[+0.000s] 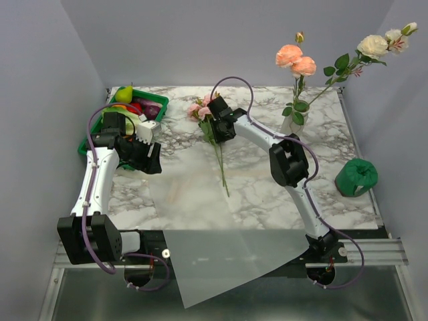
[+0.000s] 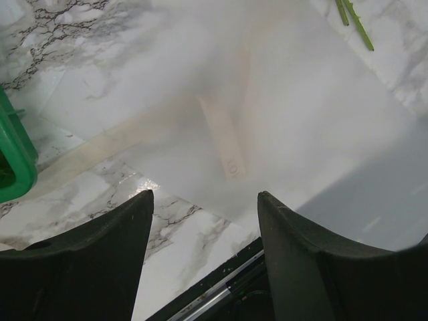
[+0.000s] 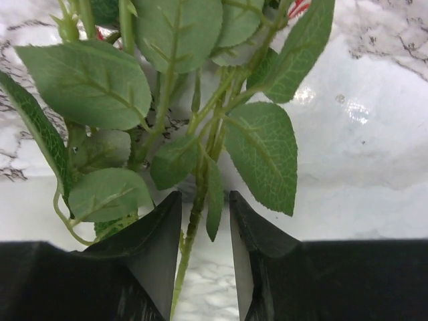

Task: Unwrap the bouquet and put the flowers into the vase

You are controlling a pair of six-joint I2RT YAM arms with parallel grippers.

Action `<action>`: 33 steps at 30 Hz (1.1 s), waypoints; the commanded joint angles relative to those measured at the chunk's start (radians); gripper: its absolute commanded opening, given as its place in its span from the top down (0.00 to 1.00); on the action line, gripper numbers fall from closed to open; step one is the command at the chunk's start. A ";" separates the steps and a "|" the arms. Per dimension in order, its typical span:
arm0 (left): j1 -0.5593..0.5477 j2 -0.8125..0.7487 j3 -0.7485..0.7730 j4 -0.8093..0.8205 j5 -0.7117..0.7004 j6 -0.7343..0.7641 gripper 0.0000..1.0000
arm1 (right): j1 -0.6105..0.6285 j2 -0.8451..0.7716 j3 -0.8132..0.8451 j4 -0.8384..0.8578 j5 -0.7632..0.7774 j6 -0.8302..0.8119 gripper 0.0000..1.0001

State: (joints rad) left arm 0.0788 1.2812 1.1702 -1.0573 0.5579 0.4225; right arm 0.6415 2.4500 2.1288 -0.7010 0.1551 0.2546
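Note:
The vase (image 1: pixel 294 122) stands at the back right with peach roses (image 1: pixel 296 60) and cream roses (image 1: pixel 373 45) in it. Two pink flowers lie on the marble, their stems (image 1: pixel 221 167) pointing toward the front. My right gripper (image 1: pixel 215 127) is down over their leafy part. In the right wrist view a stem (image 3: pixel 194 214) and a leaf run between the jaws of the right gripper (image 3: pixel 205 195), which are narrow but open. The bouquet's white paper (image 1: pixel 221 247) lies flat and unrolled. My left gripper (image 1: pixel 148 160) is open and empty above the paper's left edge.
A green tray (image 1: pixel 144 97) of toy vegetables sits at the back left, behind the left arm. A dark green pouch (image 1: pixel 356 176) is at the right edge. A cream ribbon (image 2: pixel 224 144) shows through the paper (image 2: pixel 301 100), which overhangs the table's front edge.

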 commanded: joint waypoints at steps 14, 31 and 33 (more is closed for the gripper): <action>0.010 -0.026 0.055 -0.055 0.023 0.004 0.28 | 0.006 -0.098 -0.069 0.000 0.049 0.026 0.99; 0.010 -0.057 0.031 -0.052 0.042 -0.011 0.28 | 0.006 -0.707 -0.208 0.312 0.055 -0.175 0.99; 0.010 -0.056 0.031 -0.047 0.046 -0.016 0.28 | 0.007 -0.837 -0.280 0.380 0.047 -0.207 0.99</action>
State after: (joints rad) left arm 0.0834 1.2404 1.1995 -1.1015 0.5644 0.4183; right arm 0.6418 1.7779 1.9583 -0.4816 0.2443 0.1440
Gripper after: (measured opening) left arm 0.723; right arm 0.030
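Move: The pink rose stem to be gripped already runs between the right hand's open fingers, roughly 1 cm below them; the second pink stem lies level with it, about 2 cm to the left. The pink blooms are some 12 cm ahead and 6 cm left of the right hand, about level in height. The vase stands some 27 cm to its right, about 1 cm back. From the left hand the stem is about 20 cm ahead, 20 cm right and 15 cm down. One pink rose stem is pinched just below its leaves as the right fingers close nearly shut on it, the hand almost still over the table. The right hand then lifts the stem quickly, up about 33 cm and drifting slightly right, while the wrist tips the fingers upward and outward by some 40 degrees, keeping its hold. ##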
